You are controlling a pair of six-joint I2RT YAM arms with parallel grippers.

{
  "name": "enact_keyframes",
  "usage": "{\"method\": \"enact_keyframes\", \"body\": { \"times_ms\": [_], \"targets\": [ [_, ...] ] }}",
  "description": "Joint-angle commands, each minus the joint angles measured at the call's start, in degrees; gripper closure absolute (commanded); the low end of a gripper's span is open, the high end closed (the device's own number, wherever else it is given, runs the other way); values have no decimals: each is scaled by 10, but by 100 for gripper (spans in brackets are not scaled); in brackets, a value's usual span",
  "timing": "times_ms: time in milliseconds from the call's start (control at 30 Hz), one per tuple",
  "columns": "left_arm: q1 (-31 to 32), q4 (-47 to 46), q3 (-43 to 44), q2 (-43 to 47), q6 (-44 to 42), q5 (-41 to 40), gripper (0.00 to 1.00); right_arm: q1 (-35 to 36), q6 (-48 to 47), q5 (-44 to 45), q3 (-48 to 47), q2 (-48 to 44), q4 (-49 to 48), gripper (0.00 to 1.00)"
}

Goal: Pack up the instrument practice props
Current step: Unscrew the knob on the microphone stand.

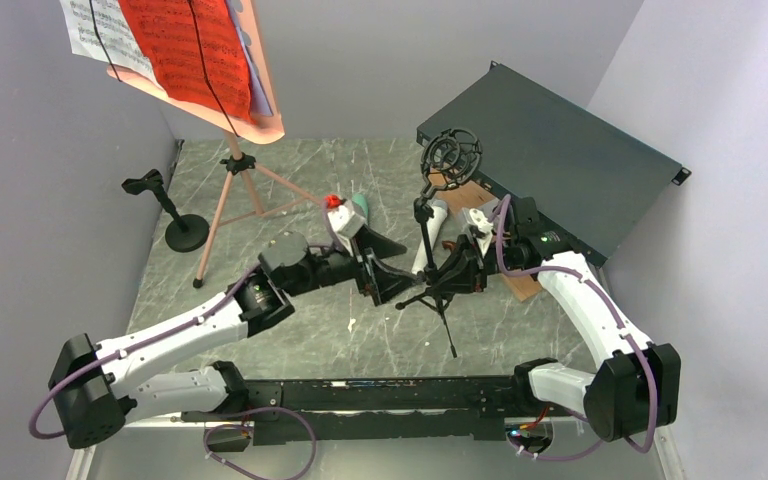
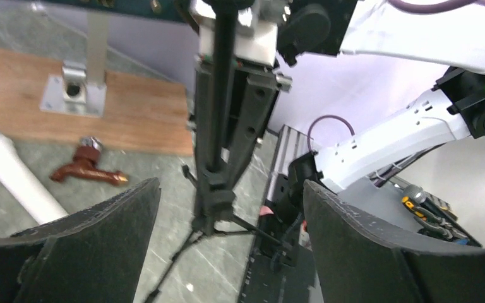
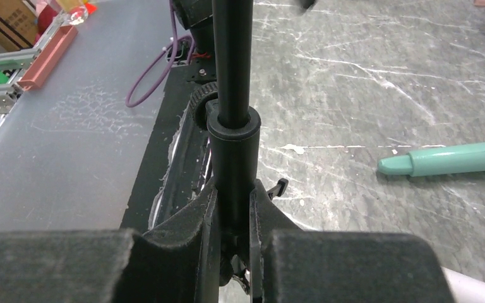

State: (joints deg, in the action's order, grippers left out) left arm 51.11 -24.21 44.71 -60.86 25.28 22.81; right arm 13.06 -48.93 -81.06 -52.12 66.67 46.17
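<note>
A black microphone mount with tripod legs (image 1: pixel 438 298) and a ring cradle (image 1: pixel 451 153) stands mid-table. My right gripper (image 1: pixel 460 268) is shut on its pole (image 3: pixel 233 136), jaws pressed on either side (image 3: pixel 233 208). My left gripper (image 1: pixel 392 282) is open, its fingers (image 2: pixel 113 221) wide apart on both sides of the same pole (image 2: pixel 218 126) without touching it. A white microphone (image 2: pixel 12 173) and a green microphone (image 3: pixel 448 159) lie on the table. The pink music tripod (image 1: pixel 230 190) holds white and red pages (image 1: pixel 185 40) at the back left. A second black mount (image 1: pixel 175 218) stands at the left.
A large dark green box (image 1: pixel 560 160) sits at the back right, over a brown wooden board (image 2: pixel 31 101). A small reddish-brown tap (image 2: pixel 88 167) lies by the board. Walls close in the left, back and right sides.
</note>
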Motion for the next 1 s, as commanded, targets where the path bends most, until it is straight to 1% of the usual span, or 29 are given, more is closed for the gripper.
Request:
{"method": "enact_keyframes", "body": {
  "times_ms": [0, 67, 167, 233, 267, 333, 433, 467, 600, 667, 767, 833, 933, 967],
  "targets": [
    [68, 108, 40, -1, 32, -174, 16, -3, 55, -24, -15, 0, -69, 100],
    [82, 137, 54, -16, 57, -213, 26, -4, 81, -21, -10, 0, -93, 100],
    [96, 174, 72, -33, 83, -260, 29, -3, 116, -15, -4, 0, -127, 100],
    [103, 179, 76, -40, 96, -283, 31, -3, 134, -11, 0, 0, -143, 100],
    [104, 176, 77, -43, 101, -290, 31, -3, 139, -10, 1, 0, -148, 100],
    [106, 172, 81, -51, 108, -302, 36, -3, 144, -9, 2, 1, -152, 100],
    [108, 176, 92, -66, 114, -316, 38, -3, 145, -9, 3, 0, -154, 100],
    [108, 173, 94, -71, 114, -316, 41, -4, 146, -9, 4, 0, -154, 100],
    [108, 143, 91, -78, 110, -298, 48, -3, 143, -6, 5, 0, -153, 100],
    [108, 132, 89, -77, 106, -286, 57, -3, 142, -5, 5, 0, -153, 100],
    [108, 126, 86, -75, 101, -273, 73, -3, 140, -5, 5, -1, -153, 100],
    [108, 121, 83, -73, 96, -261, 82, -3, 140, -6, 5, -1, -152, 100],
    [108, 99, 73, -70, 68, -235, 96, -3, 139, -6, 6, -1, -152, 100],
    [108, 89, 69, -67, 50, -212, 98, -3, 139, -6, 6, -1, -152, 100]
  ]
}}
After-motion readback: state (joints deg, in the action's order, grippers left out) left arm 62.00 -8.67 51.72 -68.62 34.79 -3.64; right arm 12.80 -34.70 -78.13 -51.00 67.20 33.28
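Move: The knob on the microphone stand's tube is about 4 cm to the right of the open left gripper, 1 cm back and 5 cm below. The right gripper, already holding the tube, is about 10 cm below the left hand, 5 cm right and 1 cm ahead; from the right gripper the knob is 2 cm back, 1 cm left and 5 cm up. On the table, some 30 cm below the left hand, the white microphone lies about 19 cm ahead and 5 cm right, and the brown tap 16 cm ahead and 11 cm right. Lower the left gripper about 5 cm onto the stand's knob while easing it some 3 cm right and, after a slight dip back, a little forward. Swing its fingers counter-clockwise and tip them down, some 25 degrees of turn in all, narrowing them on the way and closing them to pinch the knob. Keep the right grip shut on the tube and carry it about 2 cm forward. ##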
